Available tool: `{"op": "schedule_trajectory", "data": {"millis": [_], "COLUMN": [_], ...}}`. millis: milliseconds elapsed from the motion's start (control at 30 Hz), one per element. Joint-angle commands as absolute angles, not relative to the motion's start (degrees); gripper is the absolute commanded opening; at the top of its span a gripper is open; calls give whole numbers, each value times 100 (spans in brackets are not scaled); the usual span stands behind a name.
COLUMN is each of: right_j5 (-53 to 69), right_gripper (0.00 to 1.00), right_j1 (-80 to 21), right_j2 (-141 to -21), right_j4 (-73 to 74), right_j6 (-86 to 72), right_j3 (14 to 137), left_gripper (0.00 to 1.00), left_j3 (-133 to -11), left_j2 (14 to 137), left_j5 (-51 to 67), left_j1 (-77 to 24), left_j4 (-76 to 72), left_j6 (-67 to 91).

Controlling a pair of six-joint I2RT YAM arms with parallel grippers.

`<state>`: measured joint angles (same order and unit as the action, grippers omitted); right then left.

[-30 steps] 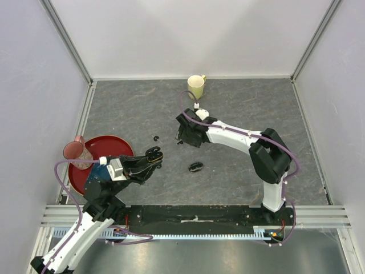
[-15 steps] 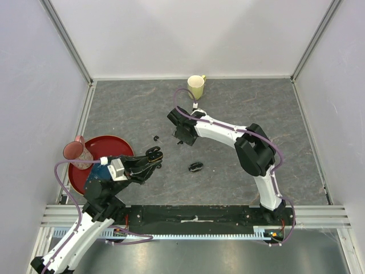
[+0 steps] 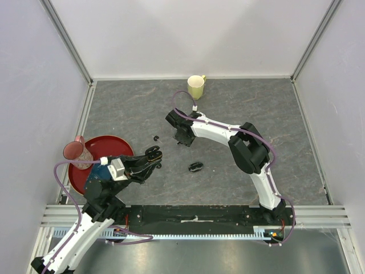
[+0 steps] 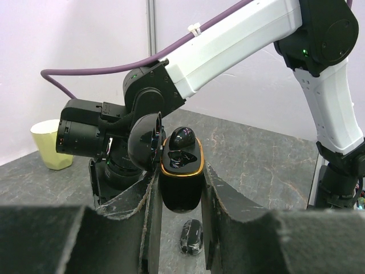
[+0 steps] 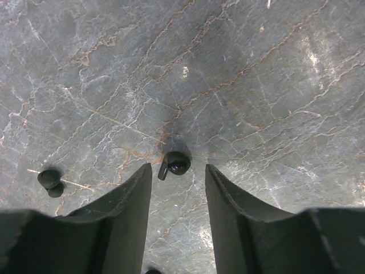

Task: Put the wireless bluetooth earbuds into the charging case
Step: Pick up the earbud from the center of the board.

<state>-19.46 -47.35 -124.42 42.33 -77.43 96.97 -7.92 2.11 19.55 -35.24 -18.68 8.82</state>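
Note:
My left gripper [image 4: 181, 178] is shut on an open black charging case [image 4: 181, 174] with a gold rim, held above the table with its lid [image 4: 142, 141] swung left. A glossy black earbud [image 4: 183, 137] appears to sit in the far end of the case. In the top view the left gripper [image 3: 153, 155] hovers beside the red plate. My right gripper [image 5: 178, 168] is open and low over the table, with one earbud [image 5: 175, 163] lying on the table just ahead of its tips. Another earbud [image 5: 50, 179] lies to its left, also visible from above [image 3: 156, 137].
A second, closed black case [image 3: 196, 166] lies on the table between the arms, ahead of my left fingers [image 4: 192, 236]. A yellow cup [image 3: 196, 86] stands at the back. A red plate [image 3: 108, 147] with a pink cup [image 3: 74, 149] sits at the left.
The right gripper has shifted a little left over the earbud and its jaws have narrowed. The left gripper and its case have stayed put.

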Motion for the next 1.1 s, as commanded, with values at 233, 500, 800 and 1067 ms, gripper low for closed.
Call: {"op": "schedule_trajectory", "data": {"millis": [233,500,800,1067], "right_j5": [-2101,-2136,-2039,-2004], "right_gripper": [42,41,26,17], "right_j1": [-4711,-4685,-4658,-4658], "right_j2": [-12674,-12709,-12674,-12525], "right_j4": [4254,4236,4113,3929], "right_j6": [-7858,-7813,-7682,-6735], "right_j3": [9967,9941,9765,9546], "left_gripper": [2,2,2,2], "left_j3": [-1020,-1020,-1020,-1037], "left_j2": [176,158,220,237], "left_j5": [1854,1828,1828,1837], "left_j1": [-3542,-3542,-3542,-3542], "left_j4": [-1846,-1811,-1802,-1793], "left_j6": [554,545,545,598]}}
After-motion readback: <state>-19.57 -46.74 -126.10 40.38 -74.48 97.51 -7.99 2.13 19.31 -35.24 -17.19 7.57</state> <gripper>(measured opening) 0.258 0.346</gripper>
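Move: The earbud from the centre of the board lies almost between my right fingertips, about 1 cm ahead and 1 cm lower, not off to either side. Another earbud, by a thin stick, sits some 9 cm to its left and 1 cm farther out; a third is about 8 cm left and 9 cm back of it; the black closed case is roughly 6 cm right and 9 cm back of it. From my left hand the centre earbud is some 18 cm ahead, 8 cm right and 25 cm below. I ease my right hand down the last 1 cm over the centre earbud while its fingers draw in, then creep about 1 cm forward, closing on until the fingertips pinch the bud from both sides and the grip effort rises. The fingers keep slanting down and forward. My left hand holds the open charging case nearly still. ##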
